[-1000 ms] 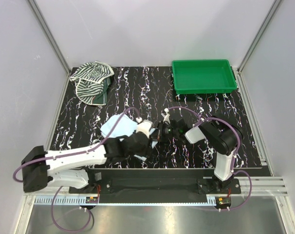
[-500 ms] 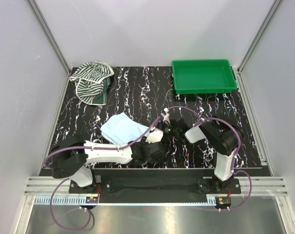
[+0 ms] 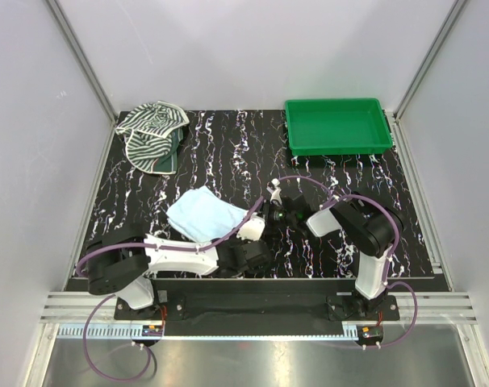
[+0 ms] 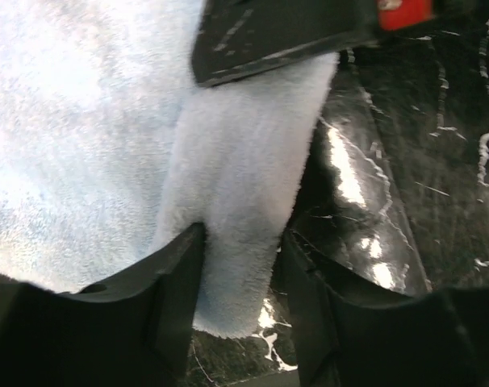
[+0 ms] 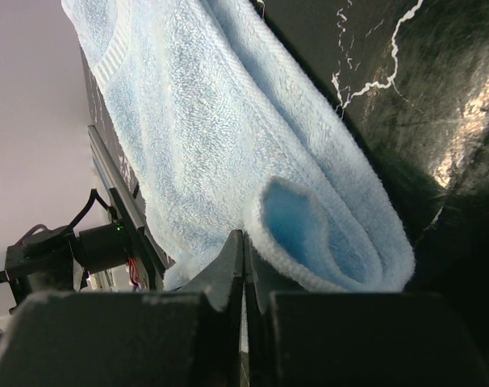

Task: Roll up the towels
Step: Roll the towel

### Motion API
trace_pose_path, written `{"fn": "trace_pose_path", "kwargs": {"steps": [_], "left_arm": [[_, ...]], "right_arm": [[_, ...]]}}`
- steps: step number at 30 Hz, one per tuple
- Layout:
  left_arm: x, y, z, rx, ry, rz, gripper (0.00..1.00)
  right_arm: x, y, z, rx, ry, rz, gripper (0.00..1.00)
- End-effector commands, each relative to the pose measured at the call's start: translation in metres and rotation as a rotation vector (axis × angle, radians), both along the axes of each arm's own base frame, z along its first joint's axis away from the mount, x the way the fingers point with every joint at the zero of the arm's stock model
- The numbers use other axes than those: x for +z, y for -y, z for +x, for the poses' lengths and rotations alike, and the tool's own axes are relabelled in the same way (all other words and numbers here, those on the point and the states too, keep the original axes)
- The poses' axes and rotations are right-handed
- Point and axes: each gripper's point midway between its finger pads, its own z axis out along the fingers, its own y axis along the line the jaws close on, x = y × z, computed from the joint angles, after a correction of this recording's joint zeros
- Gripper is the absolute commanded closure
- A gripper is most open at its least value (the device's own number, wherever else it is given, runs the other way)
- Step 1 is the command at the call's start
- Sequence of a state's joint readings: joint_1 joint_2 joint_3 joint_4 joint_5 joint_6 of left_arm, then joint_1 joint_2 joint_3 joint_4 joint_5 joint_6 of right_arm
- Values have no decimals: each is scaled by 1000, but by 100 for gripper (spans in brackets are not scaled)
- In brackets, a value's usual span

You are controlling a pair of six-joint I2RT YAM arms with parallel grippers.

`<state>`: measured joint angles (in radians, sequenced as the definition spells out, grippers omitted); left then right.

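The pale blue towel (image 3: 202, 214) lies at the table's middle front, its right end folded into a loose roll (image 5: 333, 242). My right gripper (image 3: 269, 216) is shut at that end, and the towel's edge curls off its tips (image 5: 244, 242). In the left wrist view my left gripper (image 4: 243, 266) stands open astride the same folded end (image 4: 236, 201). One finger (image 4: 176, 290) touches the cloth; a thin gap shows at the other. The right gripper's black body (image 4: 285, 32) lies across the towel above. The striped towel (image 3: 152, 133) sits crumpled at the back left.
A green tray (image 3: 337, 125) stands at the back right corner. My left arm (image 3: 180, 256) lies low along the table's front edge. Grey walls close in the left, back and right sides.
My left arm has come down, and its gripper is now low at the blue towel's right end. More of the towel shows. The right arm is unmoved.
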<state>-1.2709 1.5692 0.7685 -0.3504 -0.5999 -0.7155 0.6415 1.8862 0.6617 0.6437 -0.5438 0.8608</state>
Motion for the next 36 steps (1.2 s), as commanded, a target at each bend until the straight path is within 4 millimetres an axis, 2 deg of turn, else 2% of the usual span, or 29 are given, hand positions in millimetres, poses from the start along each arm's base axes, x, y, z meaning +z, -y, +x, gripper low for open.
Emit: {"fn": "trace_pose_path", "kwargs": {"steps": [1, 6, 8, 9, 11, 12, 13, 14, 15, 16, 17, 18, 19, 20, 21, 22, 23, 24, 25, 26, 28, 30, 31, 32, 33, 34, 35, 36], "left_arm": [[-20, -30, -8, 29, -34, 98, 57], [-20, -39, -3, 68, -5, 133, 69], [-20, -37, -3, 60, -5, 123, 73], [-21, -36, -4, 55, -7, 121, 78], [-22, -34, -5, 48, -19, 114, 83], [-22, -33, -6, 41, -26, 113, 87], [-22, -32, -6, 37, -31, 110, 92], [-22, -29, -7, 29, -47, 102, 97], [-19, -23, -8, 18, -54, 88, 99], [-19, -19, -9, 8, -69, 82, 100], [-18, -14, -12, -3, -91, 70, 100], [-17, -9, -13, -13, -104, 64, 100], [-12, 0, -13, -22, -116, 42, 100], [-11, 6, -15, -33, -141, 26, 100], [-9, 11, -17, -41, -155, 12, 100], [-4, 22, -16, -48, -168, -21, 100], [-4, 29, -21, -62, -212, -54, 100], [-1, 35, -22, -72, -231, -82, 100], [3, 44, -22, -83, -244, -127, 100], [6, 50, -26, -96, -290, -171, 100], [16, 66, -26, -118, -314, -264, 100], [25, 73, -29, -132, -377, -361, 100], [33, 82, -26, -149, -379, -435, 100], [37, 82, -31, -157, -444, -507, 100], [40, 84, -31, -165, -462, -558, 100], [56, 97, -26, -205, -448, -670, 100], [68, 99, -27, -216, -503, -765, 100], [69, 99, -26, -226, -507, -830, 100]], "right_arm": [[-24, 12, -9, -8, -41, -82, 100], [-10, 11, -4, -19, -15, -80, 100], [-9, 13, -4, -16, -16, -98, 100], [-2, 12, -1, -22, -2, -95, 100], [0, 16, -2, -25, -1, -121, 100], [10, 18, 6, -53, 29, -127, 100], [9, 23, 4, -61, 17, -158, 98], [11, 31, 11, -103, 31, -192, 98], [29, 33, 19, -131, 66, -195, 97], [26, 45, 16, -151, 39, -259, 95], [42, 55, 27, -209, 85, -289, 84], [59, 59, 37, -241, 120, -309, 79], [66, 69, 40, -264, 135, -356, 75], [66, 88, 40, -304, 127, -448, 57], [97, 94, 52, -351, 180, -445, 54], [98, 111, 47, -370, 158, -521, 53], [109, 125, 53, -425, 180, -560, 52], [135, 138, 60, -482, 215, -551, 51], [140, 153, 55, -506, 199, -587, 51], [163, 164, 54, -557, 243, -569, 51], [178, 180, 47, -600, 258, -572, 50], [198, 187, 35, -621, 294, -520, 50], [203, 187, 30, -625, 297, -499, 50], [214, 187, 22, -620, 318, -450, 51], [210, 186, 16, -617, 304, -432, 50], [214, 185, 13, -616, 314, -402, 51], [212, 182, 3, -591, 311, -367, 52], [212, 178, -1, -573, 314, -340, 52]]}}
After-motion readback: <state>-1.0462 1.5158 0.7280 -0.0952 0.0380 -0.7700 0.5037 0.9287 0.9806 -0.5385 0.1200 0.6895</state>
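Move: Between the left hand's open fingers already lies the right edge of the blue towel, practically at the hand point; the towel's middle is about 9 cm to the left and 3 cm ahead. The right hand, shut, has the towel's far right corner at its tips, with that pinching spot some 9 cm back and 4 cm left of it. The green bin is roughly 30 cm to the right hand's right and 33 cm ahead, a little higher. Closing on the towel's right edge, the left fingers pinch it almost in place, then drag it about 7 cm to the right with a slight pull back and lift, the wrist tilting some 35 degrees until the fingers point steeper and rightward. The right fingers open halfway as that hand comes off the far corner, rising about 23 cm and going right 18 cm, swinging out forward and back again while turning clockwise. ##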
